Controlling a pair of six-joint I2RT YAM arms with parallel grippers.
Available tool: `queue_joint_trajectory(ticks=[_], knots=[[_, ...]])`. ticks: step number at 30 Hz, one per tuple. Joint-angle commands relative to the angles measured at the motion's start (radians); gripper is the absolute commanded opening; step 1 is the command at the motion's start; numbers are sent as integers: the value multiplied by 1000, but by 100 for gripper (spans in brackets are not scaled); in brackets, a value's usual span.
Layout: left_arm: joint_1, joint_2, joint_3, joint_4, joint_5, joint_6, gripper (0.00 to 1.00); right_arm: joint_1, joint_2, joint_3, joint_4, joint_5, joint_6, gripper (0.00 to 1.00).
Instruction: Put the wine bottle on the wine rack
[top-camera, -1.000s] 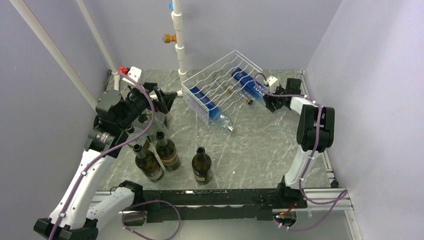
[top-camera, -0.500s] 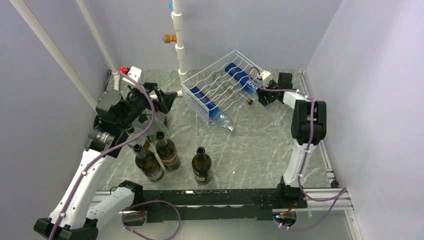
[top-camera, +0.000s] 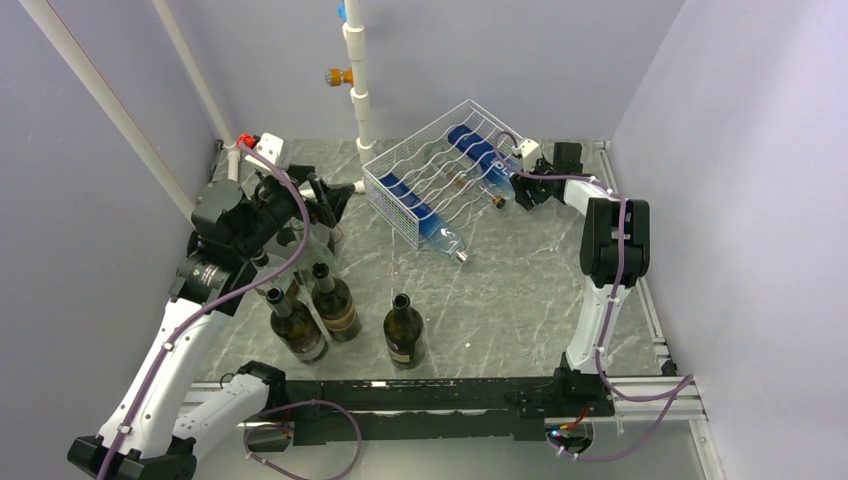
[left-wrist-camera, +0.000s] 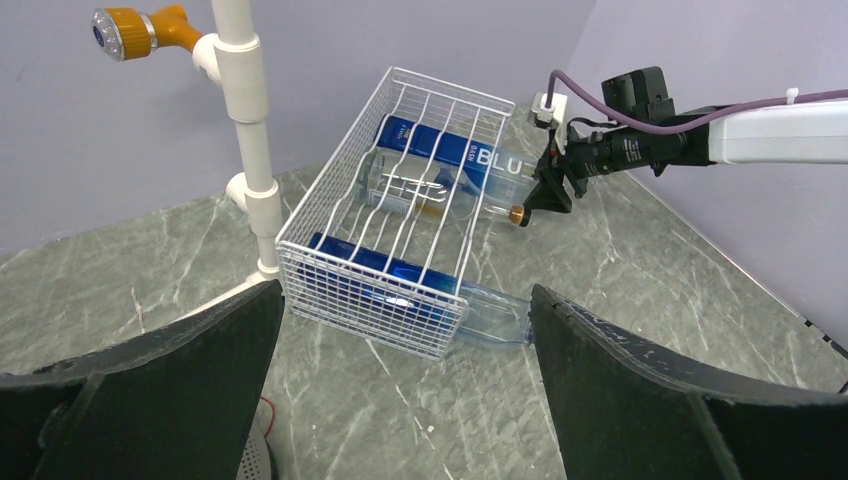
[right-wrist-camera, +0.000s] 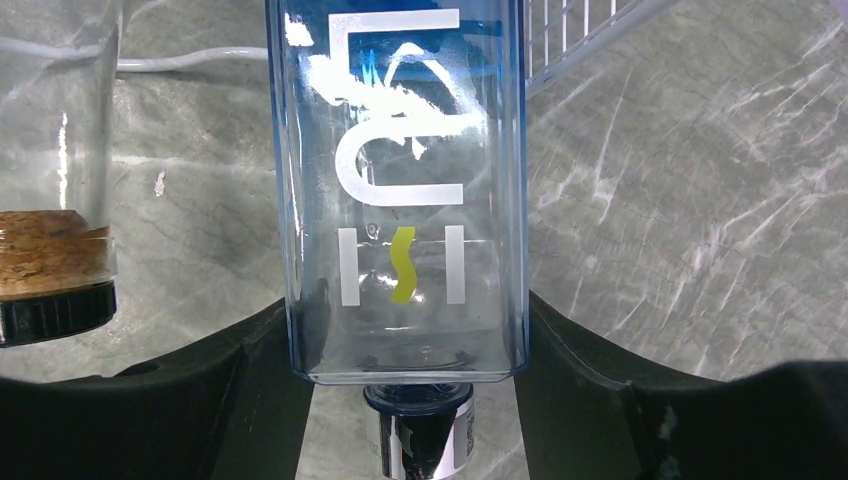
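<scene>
The white wire wine rack (top-camera: 420, 175) (left-wrist-camera: 400, 230) stands tilted at the back of the table. My right gripper (top-camera: 524, 186) (right-wrist-camera: 400, 325) is around the shoulder of a square blue-tinted wine bottle (top-camera: 482, 158) (right-wrist-camera: 400, 180) with white lettering. That bottle lies in the rack's right-hand cradle, its silver-capped neck (right-wrist-camera: 420, 440) pointing back at the wrist. In the left wrist view the same bottle (left-wrist-camera: 470, 160) lies along the rack's far side. My left gripper (top-camera: 330, 205) (left-wrist-camera: 405, 400) hangs open left of the rack, nothing between its fingers.
A clear corked bottle (top-camera: 470, 185) (right-wrist-camera: 50, 270) lies in the cradle beside it, and a blue bottle (top-camera: 440, 235) pokes out of the rack's near end. Three dark bottles (top-camera: 333, 300) stand near the left arm. A white pipe post (top-camera: 360, 90) rises left of the rack.
My right arm has pushed the blue bottle further up into the rack, toward the back left; most of that came early. The left arm has not moved.
</scene>
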Motion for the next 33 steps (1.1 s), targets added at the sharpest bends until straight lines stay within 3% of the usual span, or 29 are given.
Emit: queue_joint_trajectory(ticks=[1, 3, 5, 6, 15, 25, 29, 33], knots=[[-2, 0, 27, 30, 14, -6, 100, 17, -17, 11, 65, -17, 13, 69], [-2, -3, 27, 33, 14, -6, 100, 18, -31, -5, 61, -17, 9, 74], [-2, -4, 27, 32, 13, -6, 100, 17, -52, -35, 74, -10, 12, 98], [-2, -4, 27, 31, 13, -7, 99, 16, -63, -50, 82, -11, 14, 99], [-4, -14, 26, 30, 8, -5, 99, 10, -223, -191, 155, 74, 147, 100], [-38, -19, 24, 19, -44, 26, 100, 37, -530, -418, 257, 247, 589, 100], [-45, -24, 21, 24, -69, 23, 100, 144, -671, -532, 294, 288, 746, 100], [-49, -38, 21, 19, -104, 33, 99, 320, -787, -574, 261, 413, 754, 100]])
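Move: The blue bottle in the right gripper already lies mostly inside the wine rack, its middle about 7 cm ahead of that hand and 6 cm to its left, at pad height. The rack's middle is roughly 18 cm left and 5 cm ahead; the corked clear bottle is some 12 cm left and 2 cm ahead, the other blue bottle about 22 cm left and 7 cm back. From the left hand, the held bottle is roughly 31 cm ahead, 30 cm right and 35 cm below. Open the right gripper fully to let go of the blue bottle at its shoulder, then draw straight back off its neck end, and sweep up and back, about 12 cm up and 11 cm back in all. Turn the hand some 25 degrees clockwise with its left side rising as it climbs, and swing it left by 5 cm or so at the end. ##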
